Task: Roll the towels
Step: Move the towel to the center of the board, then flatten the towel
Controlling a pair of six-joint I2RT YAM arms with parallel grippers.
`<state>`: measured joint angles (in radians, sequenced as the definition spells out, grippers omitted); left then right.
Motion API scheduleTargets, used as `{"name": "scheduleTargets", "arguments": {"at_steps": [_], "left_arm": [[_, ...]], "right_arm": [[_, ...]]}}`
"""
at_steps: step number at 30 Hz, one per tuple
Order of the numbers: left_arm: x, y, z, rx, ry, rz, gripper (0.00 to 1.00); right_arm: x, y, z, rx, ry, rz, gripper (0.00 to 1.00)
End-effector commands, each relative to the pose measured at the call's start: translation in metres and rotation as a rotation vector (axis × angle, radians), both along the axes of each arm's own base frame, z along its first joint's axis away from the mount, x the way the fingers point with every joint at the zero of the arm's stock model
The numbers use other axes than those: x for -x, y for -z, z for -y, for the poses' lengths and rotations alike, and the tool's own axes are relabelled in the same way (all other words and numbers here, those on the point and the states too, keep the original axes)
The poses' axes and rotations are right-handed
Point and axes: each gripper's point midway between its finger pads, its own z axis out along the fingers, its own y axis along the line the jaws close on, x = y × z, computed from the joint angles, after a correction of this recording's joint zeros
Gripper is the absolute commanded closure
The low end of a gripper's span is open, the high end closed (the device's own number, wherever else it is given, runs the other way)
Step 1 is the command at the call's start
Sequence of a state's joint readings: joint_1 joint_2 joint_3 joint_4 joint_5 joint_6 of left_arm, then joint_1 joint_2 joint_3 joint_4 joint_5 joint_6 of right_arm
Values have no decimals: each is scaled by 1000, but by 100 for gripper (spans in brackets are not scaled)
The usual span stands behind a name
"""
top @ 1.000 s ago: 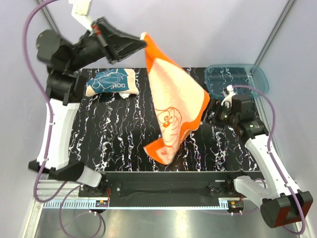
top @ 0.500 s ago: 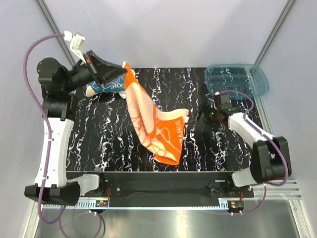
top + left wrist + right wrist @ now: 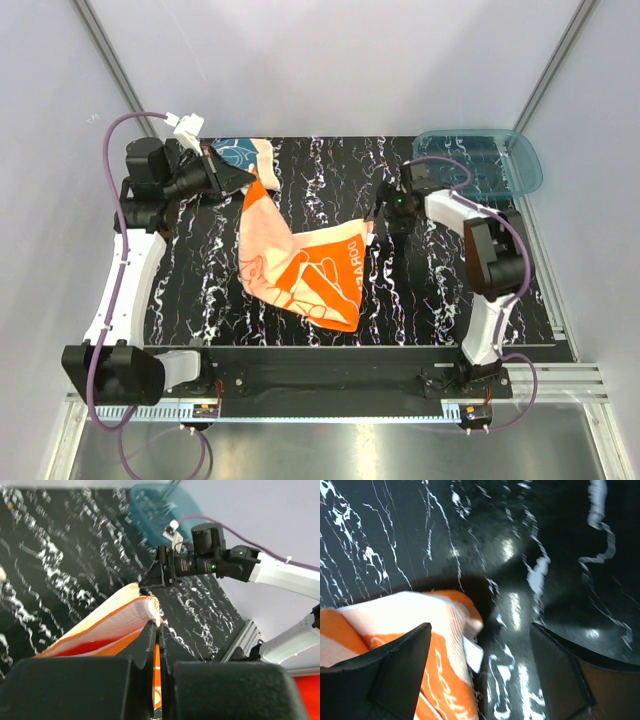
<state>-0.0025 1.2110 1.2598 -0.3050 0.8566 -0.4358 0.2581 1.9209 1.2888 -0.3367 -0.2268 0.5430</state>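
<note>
The bright orange towel (image 3: 300, 268) lies partly rumpled across the middle of the black marbled table, cream back showing on its left part. My left gripper (image 3: 247, 180) is shut on its upper left corner, and the pinched edge (image 3: 145, 607) shows right at the fingertips (image 3: 159, 625). My right gripper (image 3: 380, 213) stands open just above the table at the towel's upper right corner (image 3: 427, 615), which lies between the fingers, close to the left one (image 3: 395, 675). The dark teal towel (image 3: 240, 150) lies at the back left, mostly hidden behind my left gripper.
A translucent blue plastic tray (image 3: 490, 160) sits at the table's back right corner, close behind the right arm (image 3: 215, 562). The metal frame rail (image 3: 330, 385) runs along the near edge.
My left gripper came down from high at the back left and lowered part of the orange towel onto the table, still holding its corner high above. The right arm swung left to the towel's right corner, its jaws staying open.
</note>
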Motion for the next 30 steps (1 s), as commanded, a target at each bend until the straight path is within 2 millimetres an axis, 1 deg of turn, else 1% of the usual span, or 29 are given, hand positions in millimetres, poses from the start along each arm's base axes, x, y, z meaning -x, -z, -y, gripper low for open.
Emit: {"name": "scheduleTargets", "arguments": {"at_steps": [1,3,4,6,9,10,12,13,14,16,17,20,21,22,23,24,25,26,27,28,29,30], "left_arm": [[-13,-2,-14,-32,-59,62,98],[-15,2,-16,-34,-68,51,98],[-16,3,-16,-36,-73,50,98],[-17,5,-18,-37,-82,41,98],[-19,9,-19,-37,-88,33,98],[-19,9,-19,-37,-89,31,98],[-19,10,-20,-38,-94,26,97],[-19,11,-20,-39,-94,25,98],[-19,12,-20,-38,-94,22,97],[-19,12,-20,-38,-95,21,98],[-18,13,-20,-38,-95,16,98],[-16,14,-19,-34,-90,9,98],[-15,13,-18,-32,-83,13,98],[-13,12,-17,-25,-73,16,99],[-7,8,-12,-10,-41,32,98],[-3,2,-10,2,-21,54,99],[6,-8,-6,27,2,75,98],[14,-19,0,47,60,134,98],[21,-27,3,59,86,165,98],[34,-41,6,77,109,205,98],[45,-57,10,83,156,282,98],[53,-63,12,92,178,313,98]], "right_arm": [[-23,0,-16,22,-59,54,14],[-27,3,-21,10,-76,54,18],[-25,8,-25,8,-86,45,19],[-25,10,-30,5,-105,48,21],[-23,18,-34,16,-118,36,31],[-22,21,-33,17,-112,29,42],[-21,25,-33,19,-112,23,52],[-20,26,-32,20,-112,22,62],[-19,26,-32,21,-113,22,67],[-20,20,-33,20,-121,37,78],[-21,16,-32,23,-120,46,88],[-24,-9,-27,48,-123,100,100],[-23,-25,-24,55,-123,121,100],[-22,-35,-22,72,-130,140,100],[-21,-47,-21,76,-132,160,100],[-16,-72,-16,79,-131,191,100],[-13,-86,-12,92,-126,216,100],[-8,-102,-9,97,-122,231,100],[0,-141,-5,87,-114,306,100],[6,-160,1,95,-99,341,100],[12,-185,4,91,-89,387,100],[31,-225,13,78,-72,459,100]]}}
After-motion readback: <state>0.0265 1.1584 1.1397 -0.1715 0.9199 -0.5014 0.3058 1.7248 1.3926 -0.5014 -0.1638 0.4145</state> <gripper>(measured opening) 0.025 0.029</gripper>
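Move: The towel's free right-hand corner, with its small white tag, lies about 3 cm to the left of my open right hand, 2 cm ahead and 3 cm below. The towel's printed orange part is about 9 cm left and 16 cm back; the folded blue towel some 33 cm left and 12 cm ahead, the blue bin 25 cm right and 12 cm ahead. From my left hand that corner is roughly 20 cm right, 10 cm ahead and 33 cm below. I ease my open right hand left, down and slightly forward, about 3 cm each in the first two, to set the fingers around the towel's free corner, and close them fully to pinch it. Then I lift that corner fast, some 12 cm, drifting a little back and right as the fingers tip up about 10 degrees. My left hand keeps the opposite corner pinched high, sinking about 2 cm, then drawing slightly back. ##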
